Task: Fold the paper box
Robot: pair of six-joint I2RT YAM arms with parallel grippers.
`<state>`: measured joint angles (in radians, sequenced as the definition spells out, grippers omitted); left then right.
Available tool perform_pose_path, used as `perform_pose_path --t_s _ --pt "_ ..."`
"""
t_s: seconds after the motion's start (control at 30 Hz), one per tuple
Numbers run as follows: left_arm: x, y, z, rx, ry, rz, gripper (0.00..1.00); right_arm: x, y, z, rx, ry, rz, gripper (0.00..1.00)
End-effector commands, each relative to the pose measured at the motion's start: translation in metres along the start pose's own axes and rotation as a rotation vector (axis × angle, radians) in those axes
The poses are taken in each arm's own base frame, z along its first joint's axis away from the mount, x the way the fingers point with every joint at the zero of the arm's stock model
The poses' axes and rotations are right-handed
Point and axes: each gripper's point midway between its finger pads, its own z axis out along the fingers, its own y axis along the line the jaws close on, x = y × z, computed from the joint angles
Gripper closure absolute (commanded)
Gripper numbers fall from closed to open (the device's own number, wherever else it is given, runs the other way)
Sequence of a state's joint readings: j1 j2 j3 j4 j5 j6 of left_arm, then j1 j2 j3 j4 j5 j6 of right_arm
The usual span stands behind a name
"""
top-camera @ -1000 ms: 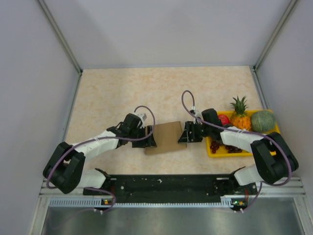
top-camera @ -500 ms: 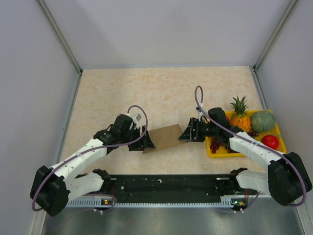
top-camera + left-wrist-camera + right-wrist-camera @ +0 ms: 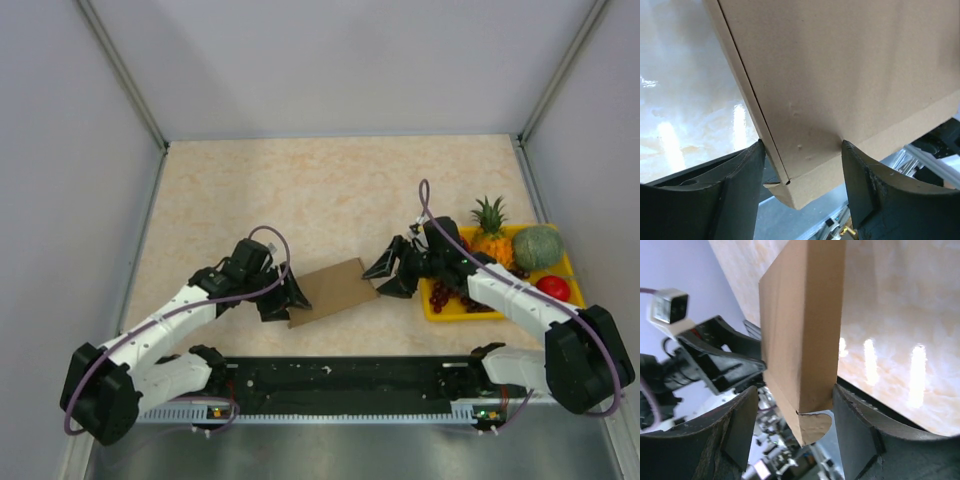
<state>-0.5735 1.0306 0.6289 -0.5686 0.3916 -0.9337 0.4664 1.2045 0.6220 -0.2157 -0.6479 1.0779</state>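
The paper box (image 3: 332, 288) is a flat brown cardboard box, slanted between my two grippers near the table's front middle. My left gripper (image 3: 288, 298) is at its lower left end. In the left wrist view the box (image 3: 840, 75) has a corner wedged between both fingers, and the gripper (image 3: 801, 145) is shut on it. My right gripper (image 3: 385, 272) holds the upper right end. In the right wrist view the narrow side of the box (image 3: 800, 340) sits in that gripper (image 3: 796, 390), a rounded tab sticking out below.
A yellow tray (image 3: 470, 316) at the right holds a pineapple (image 3: 490, 235), a green melon (image 3: 538, 246), a red fruit (image 3: 552, 287) and dark grapes (image 3: 440, 297). The black base rail (image 3: 340, 378) runs along the near edge. Grey walls enclose the table.
Both grippers shifted and the box turned from nearly square-on to slanted, its left end nearer the front. The left jaws narrowed onto the box. The right arm's elbow swung out.
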Motion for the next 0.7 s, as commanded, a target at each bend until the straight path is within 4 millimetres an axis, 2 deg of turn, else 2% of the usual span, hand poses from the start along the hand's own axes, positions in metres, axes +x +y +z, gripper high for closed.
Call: perform_pose_path --t_s 0.0,0.13,0.23,0.33,0.43,0.5,0.6,0.67 --pt "-0.028 -0.088 -0.029 0.344 -0.109 0.004 0.36 0.016 0.072 -0.015 -0.165 0.118 0.146 0.4" --pt "-0.03 -0.092 -0.026 0.355 -0.095 -0.012 0.36 0.009 0.069 -0.009 -0.1 0.089 0.32 0.42" --pt "-0.035 -0.097 -0.025 0.364 -0.108 0.017 0.36 0.005 0.072 -0.008 -0.08 0.06 0.334 0.44" --pt "-0.042 -0.088 -0.02 0.303 -0.137 0.08 0.35 -0.003 0.073 -0.004 -0.065 0.031 0.328 0.44" --pt "-0.041 -0.09 -0.016 0.318 -0.126 0.114 0.35 -0.005 0.075 0.005 -0.069 0.03 0.254 0.44" --pt "-0.04 -0.089 -0.012 0.34 -0.132 0.121 0.35 0.002 0.082 0.011 -0.073 0.052 0.176 0.44" --pt "-0.041 -0.083 -0.005 0.338 -0.145 0.135 0.35 0.016 0.081 0.026 -0.063 0.103 0.029 0.44" --pt "-0.045 -0.078 -0.001 0.32 -0.162 0.151 0.35 0.025 0.078 0.035 -0.051 0.118 -0.128 0.45"
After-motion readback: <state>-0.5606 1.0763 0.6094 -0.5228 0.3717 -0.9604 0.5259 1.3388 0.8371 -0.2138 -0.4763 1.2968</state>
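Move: The box is off the table with its ends at the two half-open grippers. Its middle is about 7 cm to the left hand's right and 2 cm ahead, and about 10 cm to the right hand's left and 2 cm back, roughly level with both. The yellow fruit tray's middle lies some 26 cm to the right hand's right, 3 cm ahead and 9 cm lower. The pineapple is about 24 cm right and 11 cm ahead, some 6 cm lower. Both grippers keep contact with the box's ends, the left corner still between the half-open left fingers. The right hand swings its end forward about 6 cm and up 3 to 4 cm, mostly drawing in to the left late on, its wrist turning clockwise about 15 degrees before easing partly back. The left hand nearly stays put as the pivot and ends about 1 cm lower. ##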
